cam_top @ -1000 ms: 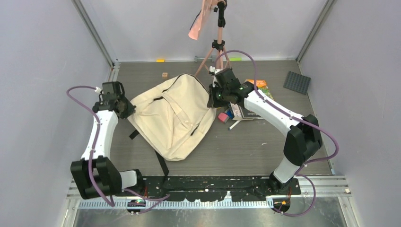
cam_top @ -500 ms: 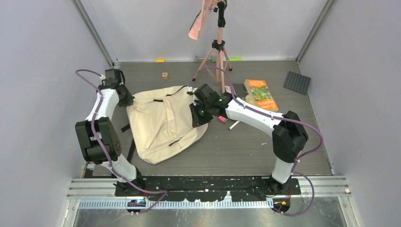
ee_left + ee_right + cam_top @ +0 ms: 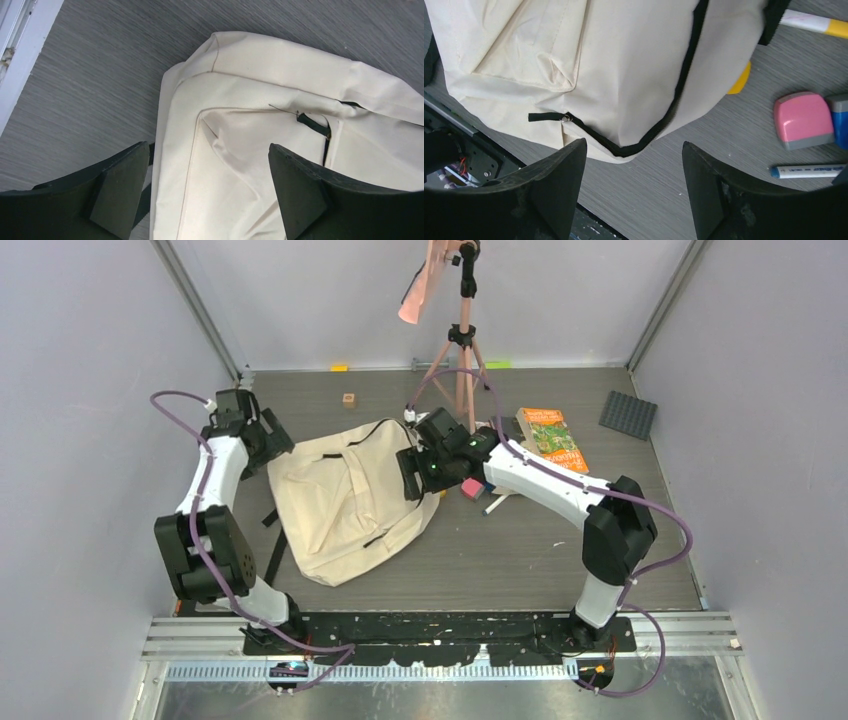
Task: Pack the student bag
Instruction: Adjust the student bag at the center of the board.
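Note:
The student bag [image 3: 340, 505], a beige canvas backpack with a black zip and straps, lies flat at the table's centre-left. My left gripper [image 3: 275, 440] hovers open over the bag's far-left corner. In the left wrist view its jaws [image 3: 207, 150] stand wide apart above the canvas [image 3: 250, 75], holding nothing. My right gripper [image 3: 415, 475] is open at the bag's right edge. The right wrist view has the zipped edge of the bag [image 3: 614, 60] just beyond the spread jaws [image 3: 634, 145], with bare table between them.
Right of the bag lie a pink eraser [image 3: 804, 120], a blue block [image 3: 839, 115], a white marker [image 3: 806, 171], and a yellow thing [image 3: 740, 82] partly under the canvas. An orange book [image 3: 552, 438], tripod [image 3: 462, 340], grey plate [image 3: 628, 413] and small cube [image 3: 349, 399] sit farther back.
Both grippers dragged the bag left and nearer, then opened and let go of it. The bag now rests flat, and the book lies uncovered.

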{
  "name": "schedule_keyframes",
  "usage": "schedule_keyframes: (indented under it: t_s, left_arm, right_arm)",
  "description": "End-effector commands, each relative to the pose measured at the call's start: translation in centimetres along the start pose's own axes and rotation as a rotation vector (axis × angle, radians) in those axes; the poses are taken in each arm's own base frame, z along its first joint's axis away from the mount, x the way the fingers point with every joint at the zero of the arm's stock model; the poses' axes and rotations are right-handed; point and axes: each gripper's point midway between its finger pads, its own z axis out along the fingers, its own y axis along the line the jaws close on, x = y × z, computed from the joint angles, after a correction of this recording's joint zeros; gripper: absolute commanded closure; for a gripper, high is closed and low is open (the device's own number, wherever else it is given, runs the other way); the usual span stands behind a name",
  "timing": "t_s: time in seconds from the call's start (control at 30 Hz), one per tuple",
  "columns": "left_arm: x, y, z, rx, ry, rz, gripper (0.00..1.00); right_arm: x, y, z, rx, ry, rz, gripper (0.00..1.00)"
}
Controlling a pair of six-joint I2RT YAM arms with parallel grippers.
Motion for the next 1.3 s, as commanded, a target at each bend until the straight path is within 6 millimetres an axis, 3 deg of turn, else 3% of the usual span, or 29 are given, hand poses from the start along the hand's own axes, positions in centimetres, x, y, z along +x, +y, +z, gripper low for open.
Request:
schedule_keyframes:
  t_s: [0.0,0.13,0.27,0.37,0.53,0.7,0.83,0.93,0.97,1.07,1.2,1.27]
  left_arm:
    - [0.4,0.3,-3.5,0.018,-0.031,-0.05,0.08]
    - [3.6,0.6,-4.9,0.046,0.02,-0.115,0.07]
    - [8.5,0.2,-5.8,0.129,0.113,-0.222,0.07]
    - [11.8,0.8,-5.9,0.137,0.147,-0.288,0.07]
    - [13.3,3.7,-6.4,0.016,0.129,-0.276,0.07]
    - [14.5,4.4,-5.3,-0.022,0.169,-0.276,0.08]
    - [15.3,4.3,-4.0,-0.023,0.198,-0.277,0.16]
    - [15.5,4.1,-3.1,-0.017,0.213,-0.279,0.27]
    - [15.5,4.1,-2.7,-0.016,0.213,-0.28,0.33]
    - [15.4,4.0,-1.8,-0.011,0.206,-0.27,0.55]
    - [14.7,4.0,-1.0,-0.013,0.185,-0.244,0.92]
    - [14.1,3.9,-0.7,-0.009,0.17,-0.223,1.0]
  right_arm:
    - [-3.4,-0.6,-3.5,0.024,-0.111,0.026,0.24]
    - [-4.2,-1.6,-3.0,0.041,-0.114,0.038,0.23]
    - [-5.5,-2.6,-1.5,0.052,-0.101,0.045,0.3]
    - [-6.9,-2.2,-0.7,0.038,-0.098,0.007,0.31]
    - [-7.9,-1.5,2.0,0.004,-0.061,-0.005,0.29]
    - [-7.8,-1.6,4.5,-0.001,-0.02,-0.004,0.3]
    - [-8.0,-1.5,5.2,-0.008,-0.012,-0.005,0.39]
    - [-7.9,-1.2,5.2,-0.016,-0.006,-0.004,0.58]
    - [-7.8,-1.2,5.1,-0.017,-0.003,0.0,0.7]
    - [-7.6,-1.2,4.5,-0.018,0.001,-0.001,0.92]
    - [-7.3,-0.8,2.9,-0.022,-0.001,-0.002,0.99]
    - [-6.8,-0.5,2.1,-0.025,0.0,0.0,0.99]
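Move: The bag lies flat between the hands. The spot on its left edge that the left hand goes for is about 15 cm back, 5 cm right and 9 cm below that hand; the black strap is roughly 6 cm nearer the base than that spot and 4 cm left of it. The right hand's spot, the zipper fold on the bag's right side, is some 8 cm ahead, 3 cm left and 3 cm below; the pink block lies about 3 cm ahead and 10 cm right, 12 cm down. The bag is taken anew at both sides. Its left edge is pinched by the left hand, which lifts a little, sweeps about 15 cm back and somewhat right, tilting some 20 degrees, then sinks beside the strap as its fingers close. The right hand arcs up and forward about 8 cm, drifts left, drops onto the fold by the zipper and shuts on it. ##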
